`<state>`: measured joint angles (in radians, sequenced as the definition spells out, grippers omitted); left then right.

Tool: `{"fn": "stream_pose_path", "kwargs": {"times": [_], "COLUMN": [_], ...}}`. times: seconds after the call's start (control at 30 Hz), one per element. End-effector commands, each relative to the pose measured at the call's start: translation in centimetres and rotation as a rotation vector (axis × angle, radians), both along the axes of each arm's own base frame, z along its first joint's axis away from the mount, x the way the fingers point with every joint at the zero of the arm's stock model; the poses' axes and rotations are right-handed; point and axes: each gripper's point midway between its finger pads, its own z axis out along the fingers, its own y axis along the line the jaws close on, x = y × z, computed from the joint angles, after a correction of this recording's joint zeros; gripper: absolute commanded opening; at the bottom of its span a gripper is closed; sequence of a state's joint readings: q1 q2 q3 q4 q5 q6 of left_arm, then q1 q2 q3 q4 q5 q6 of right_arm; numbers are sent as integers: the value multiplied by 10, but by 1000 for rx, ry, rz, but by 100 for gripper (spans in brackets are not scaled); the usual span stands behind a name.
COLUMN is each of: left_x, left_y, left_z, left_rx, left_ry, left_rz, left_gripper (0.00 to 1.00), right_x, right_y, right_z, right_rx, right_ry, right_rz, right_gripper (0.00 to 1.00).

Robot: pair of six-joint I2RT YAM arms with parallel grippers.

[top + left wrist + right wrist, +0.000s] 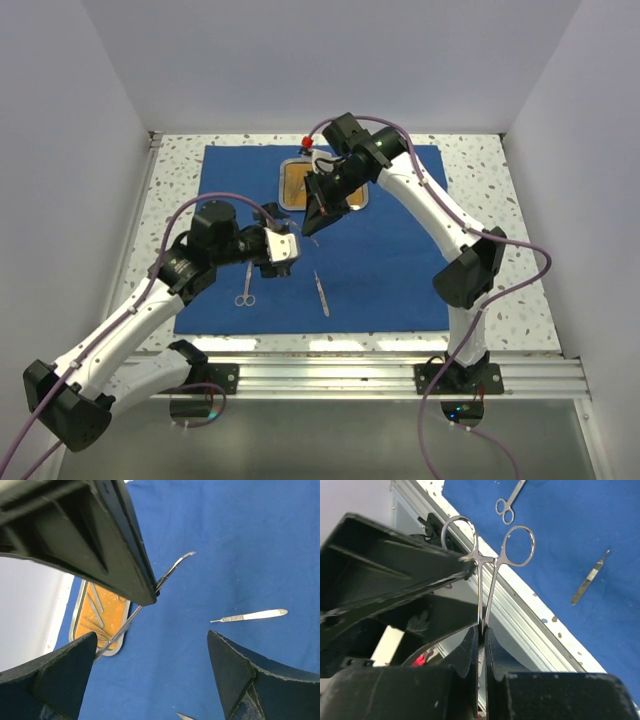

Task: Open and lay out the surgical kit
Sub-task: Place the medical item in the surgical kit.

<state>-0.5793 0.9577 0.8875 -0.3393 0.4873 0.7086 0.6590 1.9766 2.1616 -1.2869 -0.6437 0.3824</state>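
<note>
The royal-blue cloth wrap (380, 260) lies spread flat on the table. Near its far edge stands the small steel tray (283, 185) with an orange-brown inside, and slim instruments (95, 605) still lie in it. My right gripper (316, 215) hovers beside the tray, shut on ring-handled forceps (490, 587). Their curved tip (172, 569) sticks out past its fingers. My left gripper (278, 268) stands open close by, one finger (420, 572) right at the forceps' ring handles. Scissors (245, 285) and a slim silver knurled tool (322, 295) rest on the cloth.
A speckled tabletop (490, 190) borders the cloth, with white walls on three sides. An aluminium rail (350, 375) runs along the near edge at the arm bases. A red-capped fitting (307, 142) sits on my right arm's wrist.
</note>
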Motion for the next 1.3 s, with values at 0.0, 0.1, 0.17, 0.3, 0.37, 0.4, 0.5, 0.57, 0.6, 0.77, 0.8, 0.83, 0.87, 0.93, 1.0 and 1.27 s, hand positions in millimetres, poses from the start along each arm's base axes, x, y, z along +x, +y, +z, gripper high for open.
{"fn": "stream_pose_path", "kwargs": {"times": [0.0, 0.1, 0.17, 0.3, 0.37, 0.4, 0.5, 0.57, 0.6, 0.77, 0.8, 0.83, 0.87, 0.93, 1.0, 1.27], "left_x": [1, 6, 11, 16, 16, 17, 23, 24, 26, 23, 22, 22, 23, 25, 26, 27], "left_y": [-5, -6, -7, -6, -7, -8, -5, -3, 0, 1, 1, -1, -1, -2, -1, -11], "left_z": [-4, -5, -1, -4, -9, -9, -9, -9, -11, -9, -9, -4, -3, -1, -5, -32], "left_rx": [11, 19, 17, 41, 50, 49, 42, 47, 56, 49, 45, 24, 19, -11, -22, -114], "left_ry": [-27, -43, -68, -80, -72, -76, -78, -76, -71, -37, -18, 6, 22, 106, 187, 642], "left_rz": [-31, -17, -8, 7, 3, 4, 49, 67, 81, 97, 100, 112, 121, 176, 228, 502], "left_gripper": [94, 93, 91, 78, 71, 56, 10, 0, 0, 0, 0, 0, 0, 0, 0, 0], "right_x": [-22, -31, -37, -44, -46, -45, -45, -45, -45, -41, -40, -37, -33, -17, 2, 93], "right_y": [6, 10, 12, 14, 15, 15, 15, 15, 14, 16, 17, 17, 17, 15, 15, -15], "right_z": [22, 24, 26, 27, 29, 29, 30, 30, 30, 28, 30, 29, 23, 22, 19, 23], "right_rx": [38, 43, 44, 46, 50, 49, 51, 50, 48, 46, 45, 37, 13, -18, -53, -68], "right_ry": [49, 63, 65, 71, 69, 70, 67, 63, 67, 57, 45, 37, 43, -2, -40, -179], "right_rz": [37, 52, 63, 75, 78, 75, 75, 76, 73, 70, 66, 59, 46, 4, -53, -383], "right_gripper": [0, 0, 0, 0, 0, 0, 0, 0, 0, 0, 0, 0, 0, 33, 97, 98]}}
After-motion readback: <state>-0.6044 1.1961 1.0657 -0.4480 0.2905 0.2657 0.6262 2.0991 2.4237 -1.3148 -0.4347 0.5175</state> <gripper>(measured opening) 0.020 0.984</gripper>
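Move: Just ahead of the left hand's open fingers, the forceps hang crosswise from the right hand's shut ones, their middle about 3 cm forward, 3 cm right and 4 cm below the left hand. For the right hand, the left fingers' gap is some 4 cm left, 2 cm back and 3 cm up. From the right hand, the tray lies about 19 cm ahead, 3 cm right, and the scalpel 9 cm back, 3 cm right, both some 20 cm below. Handing over in mid-air, the right hand brings the forceps back about 3 cm and slightly left while the left sinks some 3 cm onto their ring end and pinches it. The right then opens, lets go and draws forward about 9 cm; the left, keeping its grip, eases 2 cm forward, tipping down and turning counter-clockwise. ##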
